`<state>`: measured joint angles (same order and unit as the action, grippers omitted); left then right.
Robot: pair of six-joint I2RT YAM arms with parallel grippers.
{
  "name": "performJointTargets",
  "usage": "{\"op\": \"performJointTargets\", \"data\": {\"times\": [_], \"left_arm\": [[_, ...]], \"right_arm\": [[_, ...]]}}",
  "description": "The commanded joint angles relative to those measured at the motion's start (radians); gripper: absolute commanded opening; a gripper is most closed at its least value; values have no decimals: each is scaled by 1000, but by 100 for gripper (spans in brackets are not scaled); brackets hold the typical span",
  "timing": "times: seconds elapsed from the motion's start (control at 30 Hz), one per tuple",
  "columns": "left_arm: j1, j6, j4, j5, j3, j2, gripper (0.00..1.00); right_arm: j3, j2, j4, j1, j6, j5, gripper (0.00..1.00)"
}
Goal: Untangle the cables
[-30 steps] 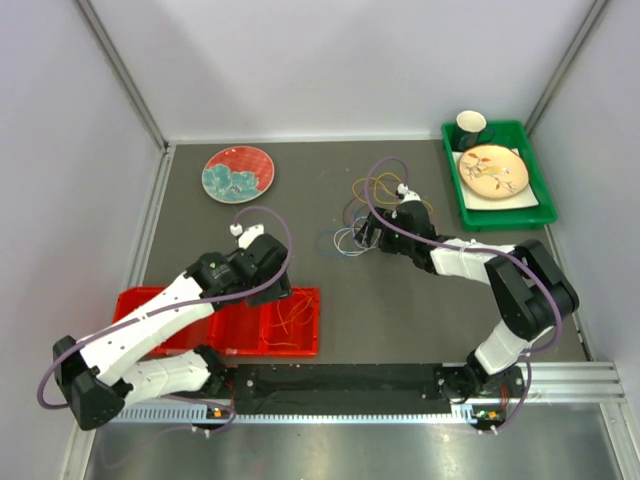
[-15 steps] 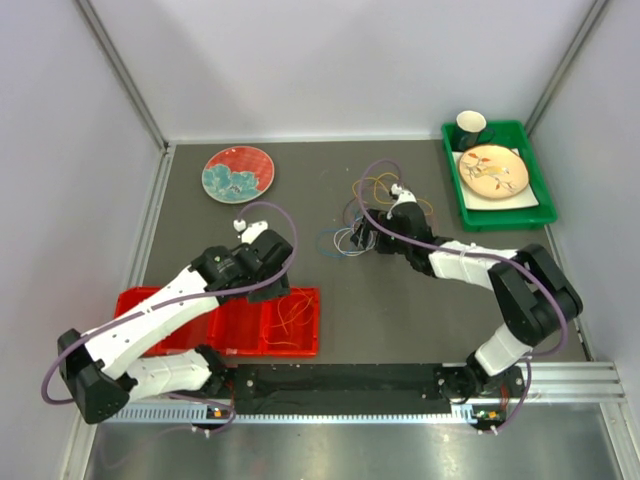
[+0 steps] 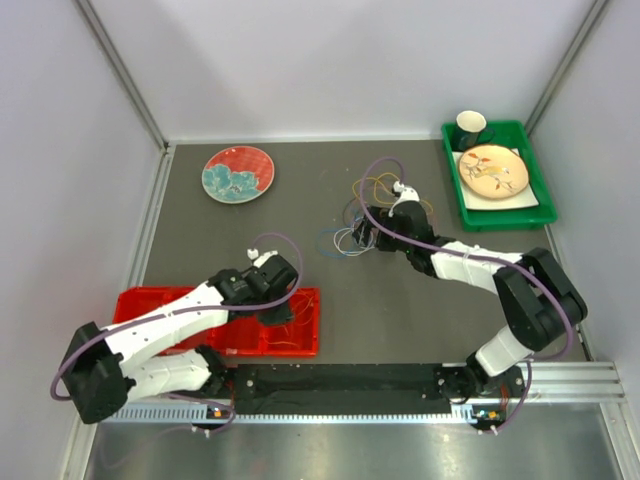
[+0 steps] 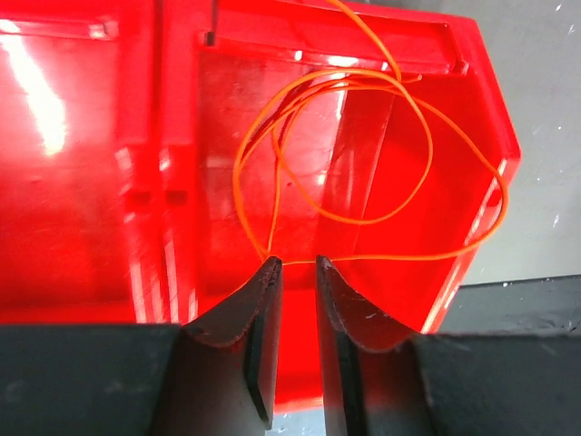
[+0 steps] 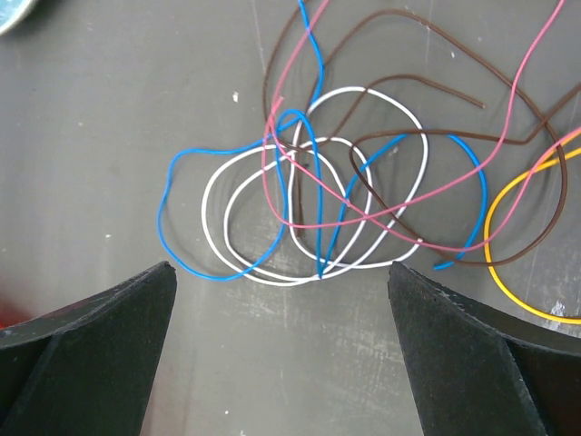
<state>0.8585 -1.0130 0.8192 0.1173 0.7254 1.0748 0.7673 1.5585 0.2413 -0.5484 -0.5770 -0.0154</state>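
A tangle of thin cables (image 3: 365, 205) lies on the grey table, right of centre. In the right wrist view its white (image 5: 352, 89), blue (image 5: 162, 216), pink (image 5: 399, 204) and yellow (image 5: 495, 263) loops cross each other with brown ones. My right gripper (image 3: 362, 236) (image 5: 281, 266) stands wide open just short of the white and blue loops, touching none. An orange cable (image 4: 430, 145) lies coiled in the right compartment of the red bin (image 3: 140, 303) (image 4: 109, 182). My left gripper (image 3: 284, 304) (image 4: 298, 263) is low over it. Its jaws are narrow but apart, and the orange strand runs past their tips.
A red and blue plate (image 3: 238, 172) lies at the back left. A green tray (image 3: 535, 205) at the back right holds a cup (image 3: 471, 124) and a patterned plate (image 3: 493, 170). A black rail (image 3: 340, 385) runs along the near edge. Walls close in on both sides.
My left arm has come down and nearer, over the bin's right compartment, and its jaws have narrowed. The right gripper has barely shifted and stays wide open.
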Motion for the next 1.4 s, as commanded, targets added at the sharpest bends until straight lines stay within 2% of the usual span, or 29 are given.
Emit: {"op": "performJointTargets", "data": {"times": [0.0,0.33,0.43,0.6,0.67,0.83,1.03,1.23,1.3,1.37], "left_arm": [[4,-18,-166,-48,-47,56,26],[2,31,-227,-4,-29,214,22],[4,57,-165,37,31,211,26],[4,112,1,157,196,177,40],[4,135,55,189,264,172,41],[2,171,90,257,383,177,47],[1,270,-14,288,492,249,50],[-9,327,-144,271,601,413,52],[-10,370,-195,266,612,459,57],[-13,439,-317,225,598,497,62]], "right_arm": [[50,29,4,-13,8,-20,99],[58,40,0,-12,9,-21,99],[59,40,-2,-13,11,-21,99],[58,34,0,-13,12,-21,99],[53,28,3,-13,12,-23,99],[26,-18,15,-13,9,-40,99],[-63,-130,36,-13,-17,-184,99],[-172,-233,113,-10,-27,-351,99],[-203,-255,163,-8,-8,-369,99],[-241,-255,240,-7,2,-386,99]]}}
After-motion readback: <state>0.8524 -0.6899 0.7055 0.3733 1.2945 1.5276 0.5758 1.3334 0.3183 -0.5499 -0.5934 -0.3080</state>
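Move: The white cable, the next in line for my left hand, lies about 19 cm ahead and 15 cm to the right, some 7 cm lower. The blue cable's loop is roughly 17 cm ahead and 9 cm right. The orange cable is about 5 cm below that hand in the red bin's end compartment, about 2 cm ahead and 1 cm right. From my right hand the white cable is some 2 cm ahead, 3 cm left and 8 cm below. I dip my empty left hand about 5 cm further into the bin over the orange cable, fingers still nearly shut. Then I swing it up clear of the rim and forward-right towards the white and blue cables, opening the fingers about halfway and tipping them outward some 20 degrees, sinking slightly at the end. My wide-open right hand dips a little and waits, then draws right about 6 cm and up, turning clockwise, to clear the tangle. ##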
